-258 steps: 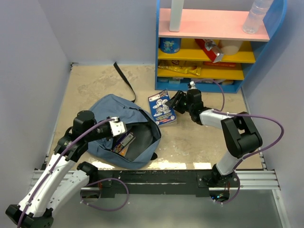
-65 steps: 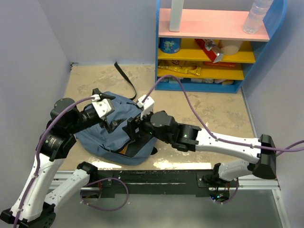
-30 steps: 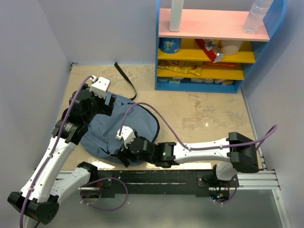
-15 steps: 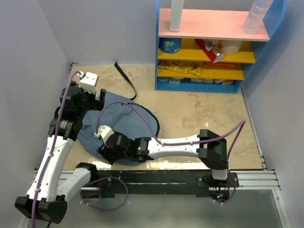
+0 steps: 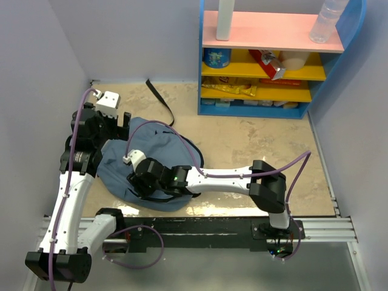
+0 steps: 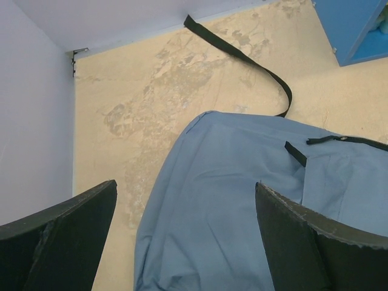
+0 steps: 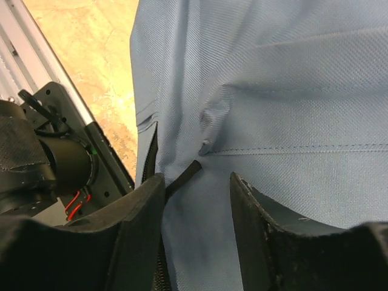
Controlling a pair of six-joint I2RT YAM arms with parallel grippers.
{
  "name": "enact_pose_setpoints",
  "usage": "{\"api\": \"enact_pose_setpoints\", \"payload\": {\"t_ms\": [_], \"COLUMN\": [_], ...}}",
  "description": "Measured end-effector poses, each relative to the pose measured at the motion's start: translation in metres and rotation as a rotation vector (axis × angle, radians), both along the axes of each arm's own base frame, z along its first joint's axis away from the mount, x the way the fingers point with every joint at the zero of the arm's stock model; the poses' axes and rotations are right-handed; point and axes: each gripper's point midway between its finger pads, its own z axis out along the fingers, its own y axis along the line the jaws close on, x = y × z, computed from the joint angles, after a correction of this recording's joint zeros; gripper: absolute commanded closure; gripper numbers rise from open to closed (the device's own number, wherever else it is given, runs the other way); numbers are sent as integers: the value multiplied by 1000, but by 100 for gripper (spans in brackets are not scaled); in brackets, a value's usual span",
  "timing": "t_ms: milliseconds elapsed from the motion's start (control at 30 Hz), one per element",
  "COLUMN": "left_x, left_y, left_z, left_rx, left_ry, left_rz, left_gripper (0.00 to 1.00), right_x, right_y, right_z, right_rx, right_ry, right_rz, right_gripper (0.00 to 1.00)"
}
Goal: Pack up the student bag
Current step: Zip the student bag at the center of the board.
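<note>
The student bag (image 5: 177,151) is a slate-blue backpack lying flat on the tan table, and its opening does not show. My left gripper (image 5: 121,120) hovers wide open over the bag's far left edge, with blue fabric (image 6: 212,200) and tan table below it. My right gripper (image 5: 140,185) is low over the bag's near left part. In the right wrist view its fingers (image 7: 145,206) stand a little apart on the blue cloth (image 7: 273,91). A short black zipper pull (image 7: 183,173) lies just beside the left finger, with nothing pinched between the jaws.
A black strap (image 5: 159,100) trails from the bag toward the back wall. A blue shelf unit (image 5: 203,73) holding snacks and a bottle (image 5: 327,21) stands at the back right. The lilac wall (image 6: 30,121) is close on the left. The metal rail (image 5: 242,225) runs along the near edge.
My right gripper's jaws have narrowed while it shifted over the bag's near left part. My left gripper has drawn back toward the far left corner, now wide open.
</note>
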Motion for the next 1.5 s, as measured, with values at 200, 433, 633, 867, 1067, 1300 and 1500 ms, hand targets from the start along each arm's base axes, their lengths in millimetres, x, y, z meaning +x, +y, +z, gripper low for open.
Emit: {"api": "enact_pose_setpoints", "payload": {"t_ms": [200,433,633,867,1067,1300,1500], "left_x": [-3,-6,-8,-12,-16,-34,-65], "left_y": [-1,-2,-2,-4,-8,-26,-46], "left_z": [-3,-5,-9,-10,-19,-38,-47], "left_rx": [3,15,25,33,44,72,146], "left_ry": [0,-3,-4,-10,2,49,74], "left_rz": [-15,-27,-33,-58,-96,-241,-457], "left_gripper": [0,0,0,0,0,0,0], "right_x": [-4,-11,-15,-19,-15,-5,8], "right_y": [-1,0,7,13,7,-35,-68], "right_z": [-4,-5,-10,-20,-14,29,29], "right_rx": [-5,0,6,10,18,113,114], "right_ry": [42,76,114,160,162,131,88], "right_rz": [13,30,37,31,9,-35,-108], "right_gripper": [56,62,70,100,100,100,100]}}
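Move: The black zip tab on the student bag's near side lies almost between the right fingertips, about 2 cm back, 1 cm left and 2 cm below the hand point. From that hand the bag's middle is some 9 cm ahead, 5 cm to the right and 4 cm lower. The left hand, empty above the bag's far-left corner, has the tab roughly 20 cm back, 4 cm to its right and 17 cm down. The right fingers close and pinch the black zip tab after easing about 2 cm back, 2 cm down and slightly left. Keeping it, they draw it some 8 cm to the right and 5 cm up, with a little forward. The open left hand, slow at first, then swings back, right and down over the bag towards its middle, turning about 25 degrees clockwise. ##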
